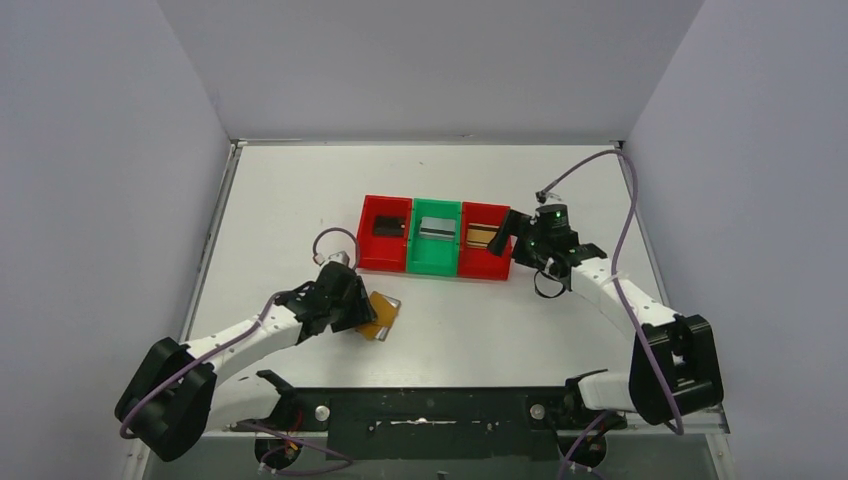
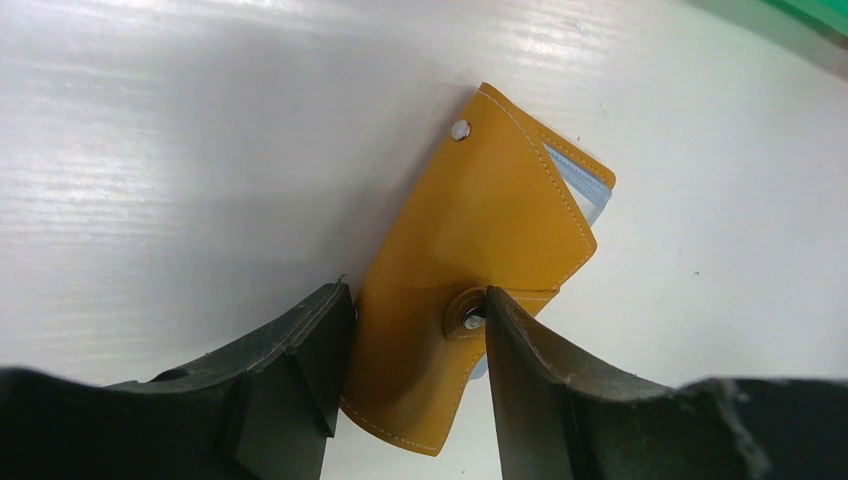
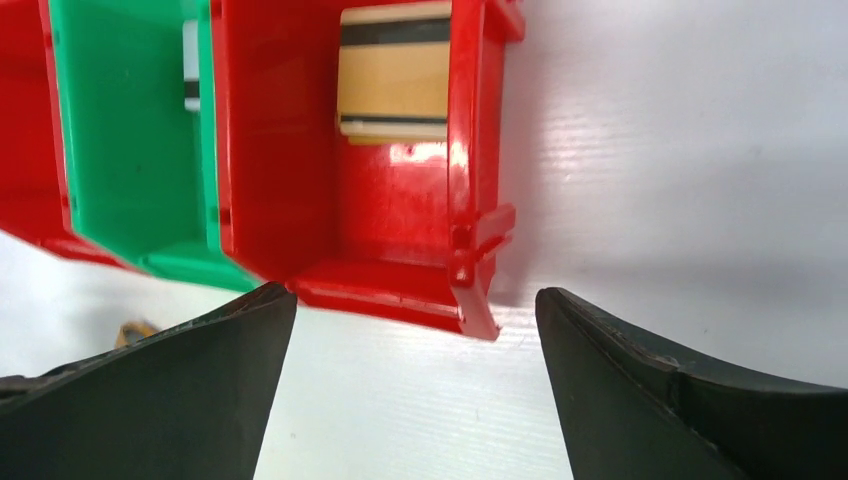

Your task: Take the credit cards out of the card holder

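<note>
The tan-mustard card holder lies on the white table in front of the bins. In the left wrist view the card holder is folded, with pale blue pockets peeking out at its far edge. My left gripper is shut on its near end, one finger on its left edge and the other at the snap tab. The credit cards lie in the bins: a black card, a silver-grey card and a gold-brown card. My right gripper hangs open and holds nothing, just right of the right red bin.
Three bins stand in a row mid-table: a red bin, a green bin and a red bin. The right red bin's corner is close in front of my right fingers. Grey walls enclose the table.
</note>
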Motion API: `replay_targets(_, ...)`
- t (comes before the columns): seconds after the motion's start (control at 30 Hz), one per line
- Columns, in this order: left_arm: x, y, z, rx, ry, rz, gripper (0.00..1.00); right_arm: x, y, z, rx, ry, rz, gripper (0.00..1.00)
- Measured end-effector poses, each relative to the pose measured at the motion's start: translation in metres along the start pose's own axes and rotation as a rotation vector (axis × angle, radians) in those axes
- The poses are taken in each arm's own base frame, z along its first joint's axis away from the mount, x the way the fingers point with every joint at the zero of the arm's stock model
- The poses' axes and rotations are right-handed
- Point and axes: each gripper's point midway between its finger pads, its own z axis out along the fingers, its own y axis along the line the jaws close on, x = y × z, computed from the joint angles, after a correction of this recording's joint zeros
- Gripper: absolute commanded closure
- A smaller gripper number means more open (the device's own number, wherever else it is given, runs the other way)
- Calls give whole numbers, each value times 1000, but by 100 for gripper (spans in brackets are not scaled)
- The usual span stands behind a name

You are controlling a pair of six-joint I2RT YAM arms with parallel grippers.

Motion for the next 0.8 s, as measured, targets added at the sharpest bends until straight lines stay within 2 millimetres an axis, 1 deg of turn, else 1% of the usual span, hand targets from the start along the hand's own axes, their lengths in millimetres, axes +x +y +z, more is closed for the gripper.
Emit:
replay_targets(0.13, 6, -1, -4, 9, 0, -17, 40, -20, -3, 8, 61, -22, -3, 7)
replay_targets(0.17, 6, 1, -4, 3, 1, -20, 37, -26, -4, 12, 83, -27, -3, 7)
replay_targets(0.23, 5, 3, -6, -17, 1, -18, 35, -30, -9, 20, 128, -27, -6, 7)
replay_targets(0.3, 2, 5, -9, -44, -6, -12, 34, -28, -17, 27, 188, -17, -15, 7)
replay_targets(0.37, -3, 5, -11, -56, -18, -4, 32, -20, -25, 30, 245, 4, -33, 8)
replay_targets(0.5, -11, 3, -14, -62, -40, 4, 29, -10, -39, 29, 327, 28, -74, 9)
replay_targets(0.63, -12, 4, -17, -64, -46, 19, 27, -18, -50, 25, 371, 7, -107, 9)
replay_targets(0.8, -13, 5, -18, -65, -50, 33, 27, -22, -56, 23, 383, 2, -146, 11)
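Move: The card holder lies bowed between the left hand's fingers, its middle about 1 cm ahead, 2 cm right and 1 cm below. From that hand the left-hand red bin is some 20 cm ahead and 4 cm right, the green bin 20 cm ahead and 15 cm right. The right-hand red bin's right wall centres about 7 cm straight ahead of the right hand, 5 cm below; the gold cards are about 9 cm ahead, 6 cm left, 8 cm below. The card holder is let out of the left hand's squeeze: the fingers ease back slightly, then spread and rise about 2 cm. Meanwhile the wide-open right hand reaches forward over the right-hand red bin's right wall, then sinks and slides right, ending about 5 cm to the right and 3 cm lower, rolled some 20 degrees with its left side down, its left finger inside against that wall. ##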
